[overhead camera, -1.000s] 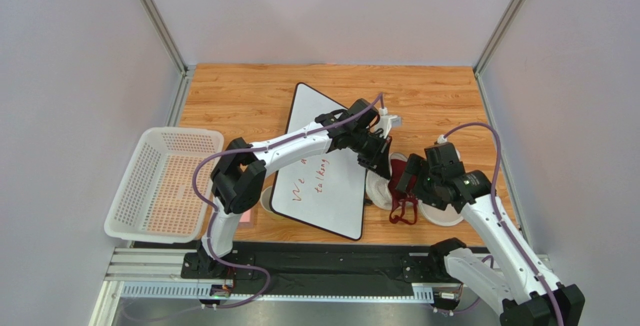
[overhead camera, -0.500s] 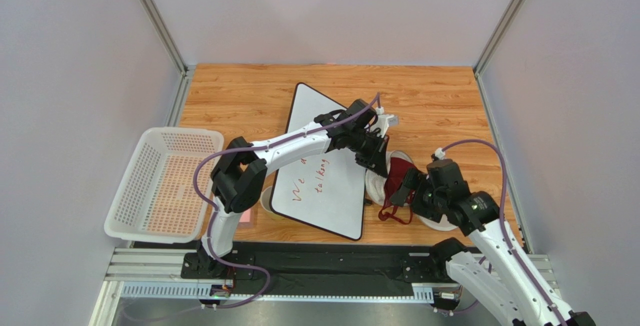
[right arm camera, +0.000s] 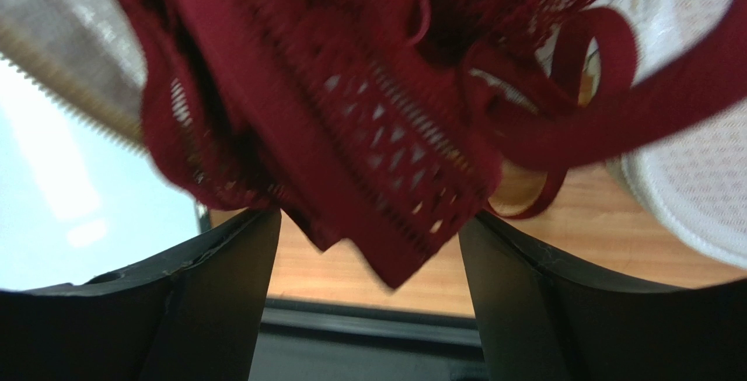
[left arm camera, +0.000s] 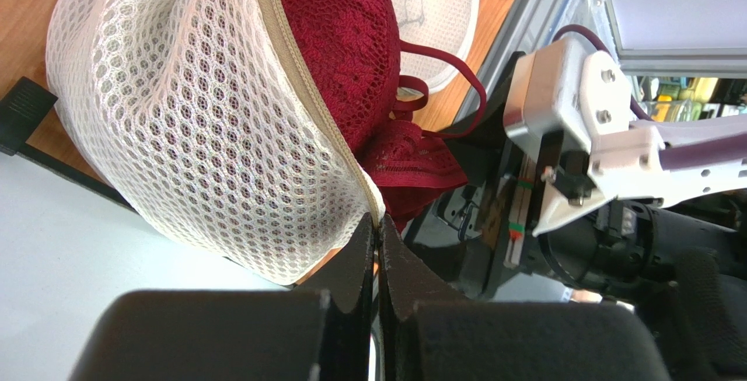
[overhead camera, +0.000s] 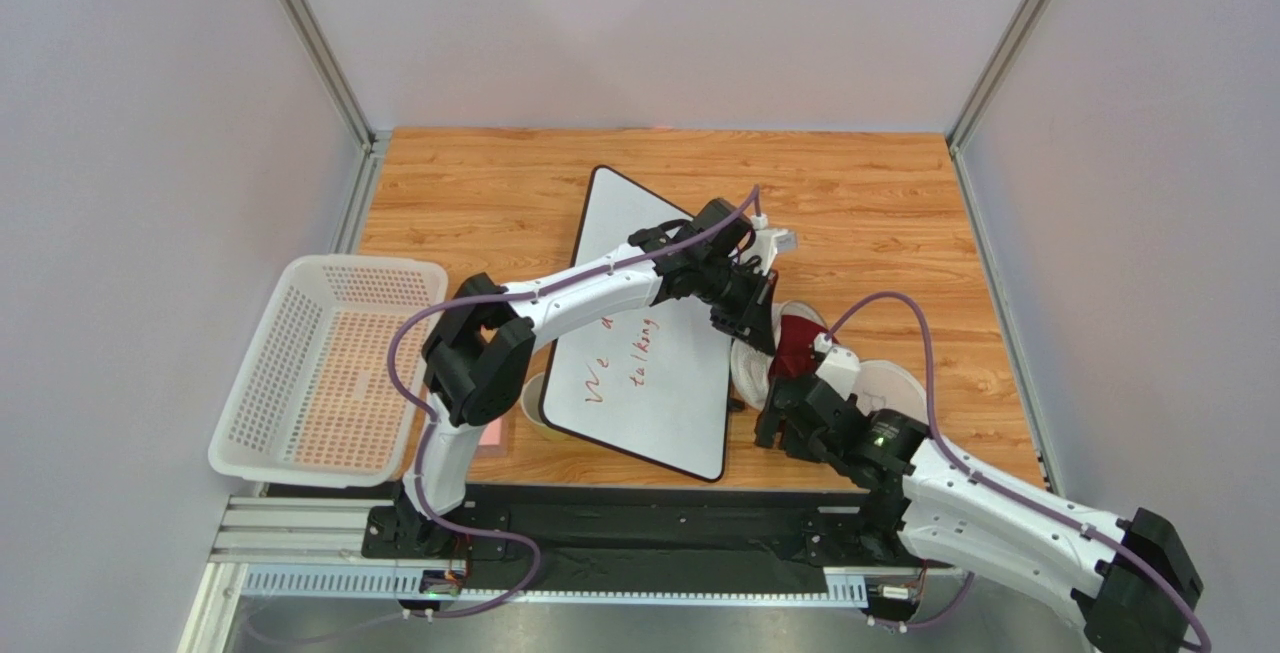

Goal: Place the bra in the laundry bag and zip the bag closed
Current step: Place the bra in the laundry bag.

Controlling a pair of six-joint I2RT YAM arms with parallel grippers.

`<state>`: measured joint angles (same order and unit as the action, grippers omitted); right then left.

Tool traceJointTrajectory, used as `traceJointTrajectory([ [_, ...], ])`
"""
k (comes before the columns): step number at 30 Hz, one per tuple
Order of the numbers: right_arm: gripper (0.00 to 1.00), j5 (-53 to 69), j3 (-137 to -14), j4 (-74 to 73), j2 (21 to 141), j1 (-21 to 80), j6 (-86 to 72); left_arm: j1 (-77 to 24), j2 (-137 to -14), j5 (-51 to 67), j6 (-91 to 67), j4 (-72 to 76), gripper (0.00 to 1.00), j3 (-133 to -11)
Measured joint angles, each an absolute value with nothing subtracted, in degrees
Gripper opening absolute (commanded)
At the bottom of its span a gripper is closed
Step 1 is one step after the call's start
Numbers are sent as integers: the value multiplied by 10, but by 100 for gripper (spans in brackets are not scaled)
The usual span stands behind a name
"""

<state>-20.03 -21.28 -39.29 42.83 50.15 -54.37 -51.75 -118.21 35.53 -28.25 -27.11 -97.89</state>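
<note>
The white mesh laundry bag (left arm camera: pixel 193 110) lies on its side by the whiteboard, its mouth open. My left gripper (left arm camera: pixel 377 228) is shut on the bag's zipper rim and holds the mouth up; it also shows in the top view (overhead camera: pixel 756 326). The maroon bra (left arm camera: pixel 346 40) is partly inside the bag, with a lace band and straps hanging out of the mouth. My right gripper (right arm camera: pixel 368 254) is open just below and in front of the mouth, and the hanging bra (right arm camera: pixel 368 127) sits between its jaws. The bag's disc lid (overhead camera: pixel 890 383) lies flat to the right.
A whiteboard (overhead camera: pixel 646 338) with red writing lies under the left arm, touching the bag. A white perforated basket (overhead camera: pixel 323 368) stands at the left. The table's near edge and black rail (overhead camera: pixel 676 511) are just on the near side of my right gripper. Grey walls enclose the table.
My right arm has dropped low and swung left and nearer, from the bag's right side to in front of its mouth. The bra's hanging part moved with it. The left gripper kept still.
</note>
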Motion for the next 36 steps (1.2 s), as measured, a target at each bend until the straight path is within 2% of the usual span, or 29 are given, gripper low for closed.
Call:
traceJointTrajectory([
  [2, 54, -225, -200, -378, 427, 503, -555, -518, -1182, 355, -283, -271, 0, -979],
  [6, 47, -263, -168, -350, 408, 505, -577, -518, -1182, 355, -283, -271, 0, -979],
  [7, 40, -271, -159, -348, 398, 505, -579, -518, -1182, 355, -283, -271, 0, -979],
  [8, 27, -277, -155, -348, 389, 505, -580, -518, -1182, 355, -283, -271, 0, -979],
  [11, 11, -296, -150, -349, 357, 505, -579, -518, -1182, 355, -283, -268, 0, -975],
  [14, 0, -307, -153, -357, 319, 505, -574, -518, -1182, 355, -283, -267, 0, -970],
  [23, 0, -317, -271, -421, 295, 489, -529, -521, -1182, 355, -283, -267, 0, -957],
  [28, 0, -278, -309, -402, 349, 418, -478, -522, -1182, 355, -283, -267, 0, -956],
  [32, 0, -201, -310, -347, 420, 338, -435, -524, -1182, 355, -283, -267, 0, -956],
  [36, 0, -145, -310, -274, 481, 316, -402, -531, -1182, 355, -284, -267, 0, -956],
])
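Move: The bra's middle is about 8 cm ahead of my open right hand, 1 cm to its right and 3 cm higher; its loose band already hangs between my right fingers. The laundry bag's middle is also some 8 cm ahead, but 3 cm left, and the white disc lies about 13 cm right and 3 cm ahead. From my left hand, already pinching the bag's zip edge, the bra is about 4 cm right, 3 cm back and 7 cm below. I ease my right hand a little forward and right, barely above the table, shutting its fingers on the bra's hanging band. Then I lift the band about 10 cm and carry it forward towards the bag's mouth, dipping some 2 cm at the end, fingers tilted about 15 degrees further forward. My left hand keeps its pinch on the zip edge, sinking and drawing back a centimetre or so. ##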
